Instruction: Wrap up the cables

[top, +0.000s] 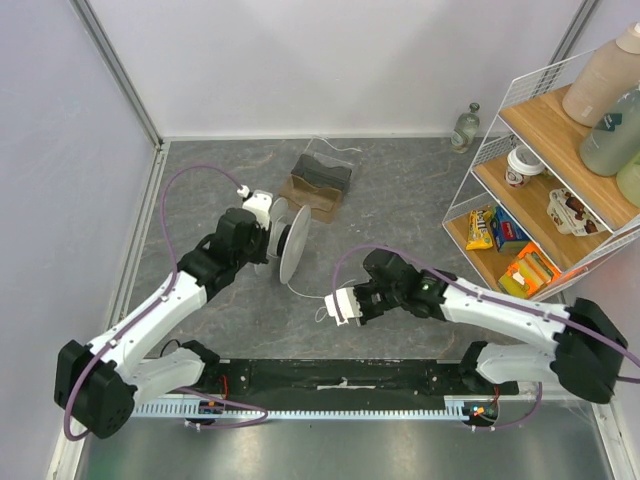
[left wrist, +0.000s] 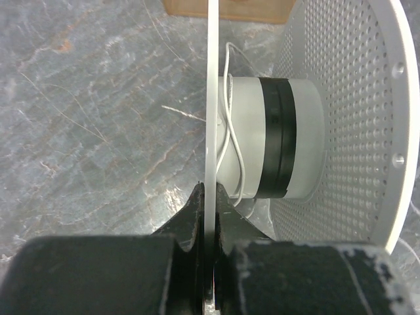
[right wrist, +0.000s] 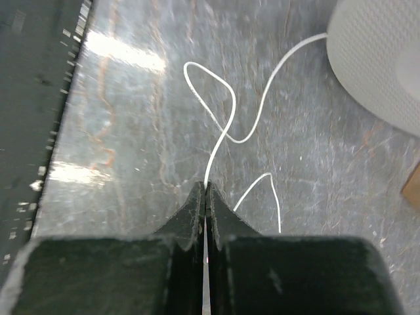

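A white spool (top: 292, 240) stands on edge mid-table, with perforated flanges (left wrist: 348, 118) and a white core banded in black (left wrist: 275, 138). The thin white cable (left wrist: 226, 131) runs in a few loose turns over the core. My left gripper (left wrist: 211, 190) is shut on the thin edge of the near flange (left wrist: 212, 98). From the spool (right wrist: 380, 59) the cable (right wrist: 226, 125) trails over the table in loose curls to my right gripper (right wrist: 207, 187), which is shut on it. In the top view the right gripper (top: 335, 305) sits just right of and nearer than the spool.
A cardboard box holding a dark object (top: 320, 180) lies behind the spool. A wire shelf (top: 545, 170) with bottles and snack packs fills the right side. A small bottle (top: 465, 128) stands by the back wall. A black rail (top: 340, 378) runs along the near edge.
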{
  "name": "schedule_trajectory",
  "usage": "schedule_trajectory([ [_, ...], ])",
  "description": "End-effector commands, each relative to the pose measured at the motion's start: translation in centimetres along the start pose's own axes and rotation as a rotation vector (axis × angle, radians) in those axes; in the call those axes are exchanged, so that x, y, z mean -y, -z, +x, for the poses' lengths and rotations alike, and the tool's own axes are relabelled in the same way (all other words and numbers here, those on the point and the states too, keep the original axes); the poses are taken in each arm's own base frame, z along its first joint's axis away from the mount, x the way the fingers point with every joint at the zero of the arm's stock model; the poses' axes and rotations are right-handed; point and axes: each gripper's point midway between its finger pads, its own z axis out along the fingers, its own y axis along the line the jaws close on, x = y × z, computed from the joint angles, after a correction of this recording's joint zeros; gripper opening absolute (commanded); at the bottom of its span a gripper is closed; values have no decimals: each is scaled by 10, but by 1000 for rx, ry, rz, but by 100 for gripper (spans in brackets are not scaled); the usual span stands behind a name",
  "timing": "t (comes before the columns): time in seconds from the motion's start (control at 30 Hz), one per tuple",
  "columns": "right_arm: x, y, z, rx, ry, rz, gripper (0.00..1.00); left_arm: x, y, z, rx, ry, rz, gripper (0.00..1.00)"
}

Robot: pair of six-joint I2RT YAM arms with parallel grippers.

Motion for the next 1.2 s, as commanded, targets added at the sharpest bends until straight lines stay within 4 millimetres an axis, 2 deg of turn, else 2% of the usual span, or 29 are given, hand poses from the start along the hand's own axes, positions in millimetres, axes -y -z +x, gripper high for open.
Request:
schedule_trajectory([
  [0.0,-19,33,-57,171,31,-70,0,-9,5,-64,132,70,-57,2],
  [0.1,-28,46,-86,236,64,-78,0,-11,-2,-70,127,59,-71,2],
  [0.23,-21,66,-129,317,95,-47,0,-11,-10,-73,121,40,-81,2],
  [0.37,-4,93,-168,392,125,19,0,-8,-17,-68,104,23,-67,2],
  [0.53,22,123,-199,450,162,134,0,4,-22,-55,78,-13,5,2],
  [0.77,81,163,-220,445,146,420,0,13,-14,-38,62,-93,85,1],
  [0.87,103,177,-221,430,113,528,0,15,-8,-31,65,-132,115,2],
  [1.0,134,191,-210,407,48,657,0,24,4,-22,82,-165,186,2],
  [1.17,183,213,-180,359,-73,791,0,36,26,-21,129,-215,284,1],
])
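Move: The left hand keeps hold of the spool's left flange rim; the hub, where the cable is to go, lies about 6 cm ahead, 5 cm right and 5 cm below it, the brown box some 23 cm ahead, 10 cm right and 13 cm lower. The right hand, already pinching the cable, has the hub roughly 18 cm ahead, 15 cm left and 1 cm above; loose cable lies about 3 cm ahead, 6 cm left and 7 cm below. Up and at first back, the right hand hauls the pinched cable from the table, climbing about 28 cm while drifting left; it then sweeps forward some 11 cm above spool height, its fingers tipping up from slanting down to nearly level. The left hand, still gripping the flange rim, pushes the spool forward about 3 cm with a brief lift, then draws it back and turns it clockwise. ##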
